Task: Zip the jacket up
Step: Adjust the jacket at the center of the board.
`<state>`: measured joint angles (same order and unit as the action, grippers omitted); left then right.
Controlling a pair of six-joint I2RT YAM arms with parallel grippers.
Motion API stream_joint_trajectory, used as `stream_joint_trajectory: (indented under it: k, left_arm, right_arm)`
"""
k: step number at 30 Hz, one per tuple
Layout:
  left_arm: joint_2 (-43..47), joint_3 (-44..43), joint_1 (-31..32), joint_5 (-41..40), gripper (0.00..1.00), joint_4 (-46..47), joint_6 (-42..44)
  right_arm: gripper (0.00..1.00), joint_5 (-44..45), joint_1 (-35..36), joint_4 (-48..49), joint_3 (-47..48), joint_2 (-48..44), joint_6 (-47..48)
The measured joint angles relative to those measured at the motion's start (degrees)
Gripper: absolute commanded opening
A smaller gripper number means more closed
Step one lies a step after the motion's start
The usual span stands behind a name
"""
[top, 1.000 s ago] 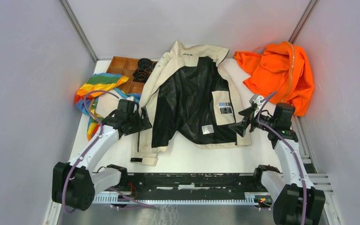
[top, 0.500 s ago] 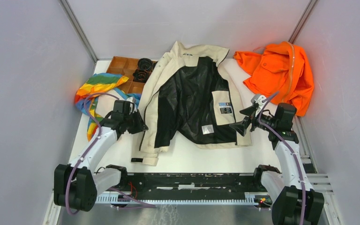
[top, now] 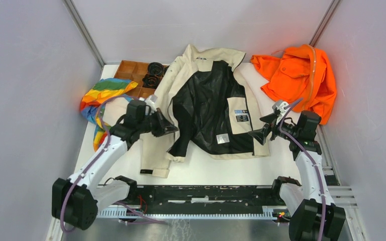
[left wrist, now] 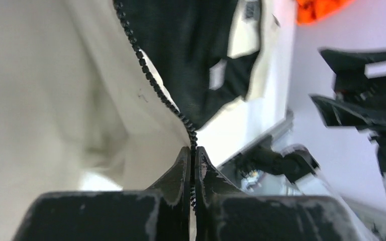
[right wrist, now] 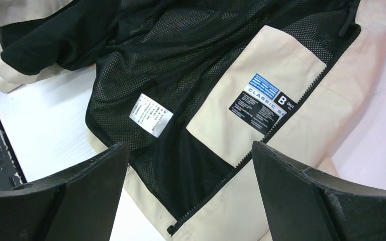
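The cream jacket (top: 206, 108) lies open on the white table, black lining up. My left gripper (top: 173, 129) is shut on its left front edge. In the left wrist view the dark zipper teeth (left wrist: 151, 83) run straight down into the closed gripper (left wrist: 194, 150), with cream jacket fabric (left wrist: 55, 75) to the left. My right gripper (top: 261, 129) hangs open just over the jacket's right front panel near the hem. Below this gripper (right wrist: 188, 144), in its wrist view, are the mesh lining (right wrist: 181, 45), care labels and the other zipper half (right wrist: 221, 188), none of them touching it.
A bright orange garment (top: 299, 80) lies at the back right. A rainbow-striped cloth (top: 103, 93) is bunched at the left, next to a wooden compartment tray (top: 130, 70) holding black round parts (top: 154, 73). A black rail (top: 206, 193) runs along the near edge.
My left gripper has shut on the jacket's left zipper edge and moved right, dragging that front panel toward the middle. The right arm has barely moved.
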<state>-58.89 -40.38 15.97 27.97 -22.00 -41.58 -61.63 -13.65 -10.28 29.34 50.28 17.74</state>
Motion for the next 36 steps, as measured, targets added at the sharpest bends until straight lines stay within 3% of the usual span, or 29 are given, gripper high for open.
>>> stream_joint_trajectory:
  k: [3,8,12,15,21,27,32,36]
  left_arm:
    - [-5.77,-5.14,9.68,-1.05,0.04,4.52,-3.82]
    - [-21.84,-14.69,24.87,-1.27,0.42,12.52,-7.72]
    - [-33.46,-20.24,30.86,-0.17,0.61,13.51,-8.92]
    - [-37.27,-23.96,32.3,0.11,0.65,10.16,-8.61]
    - [-36.02,-33.18,31.93,-2.08,0.65,3.13,-3.96]
    - [-28.06,-33.4,31.56,-8.13,0.67,1.42,1.18]
    - [-17.7,-24.41,30.99,-14.01,0.81,11.17,2.01]
    - [-10.16,-13.27,30.21,-19.06,0.82,21.62,0.87]
  right_arm:
    - [0.98,0.22,-0.42,0.04,0.0,0.0,-0.15]
    - [0.98,1.86,-1.29,0.02,0.0,0.0,-0.13]
    - [0.98,3.65,-1.92,-0.26,0.02,0.0,0.39]
    - [0.98,4.66,-2.27,-1.07,0.2,0.02,1.18]
    - [0.98,4.46,-2.49,-1.38,0.39,1.03,2.95]
    - [0.96,0.2,-2.54,-7.5,2.64,4.79,13.33]
    - [0.95,-0.22,-2.54,-11.5,4.63,8.17,20.22]
    - [0.94,0.72,-2.54,-11.28,4.7,9.94,20.44]
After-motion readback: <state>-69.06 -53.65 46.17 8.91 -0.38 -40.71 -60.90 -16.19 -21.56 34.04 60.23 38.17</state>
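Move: The left gripper already pinches the zip edge of the jacket's left front. The place for it, the white label on the black lining, lies about 21 cm to its right, 4 cm back and some 10 cm below. The beige inner pocket is roughly 30 cm to this hand's right and 6 cm ahead, the sleeve cuff about 14 cm back and 1 cm right. From the right gripper the label is some 14 cm left, 5 cm back and 11 cm lower. Swing the left gripper, still pinching the zip edge, about 21 cm right across the lining to over the white label, first rising a little, then sinking slightly and turning clockwise. Open the fingers there to let the edge go, then climb some 12 cm clear, easing back left and forward with the fingers tipping up. Let the open right gripper sink about 3 cm, drifting slightly right. ##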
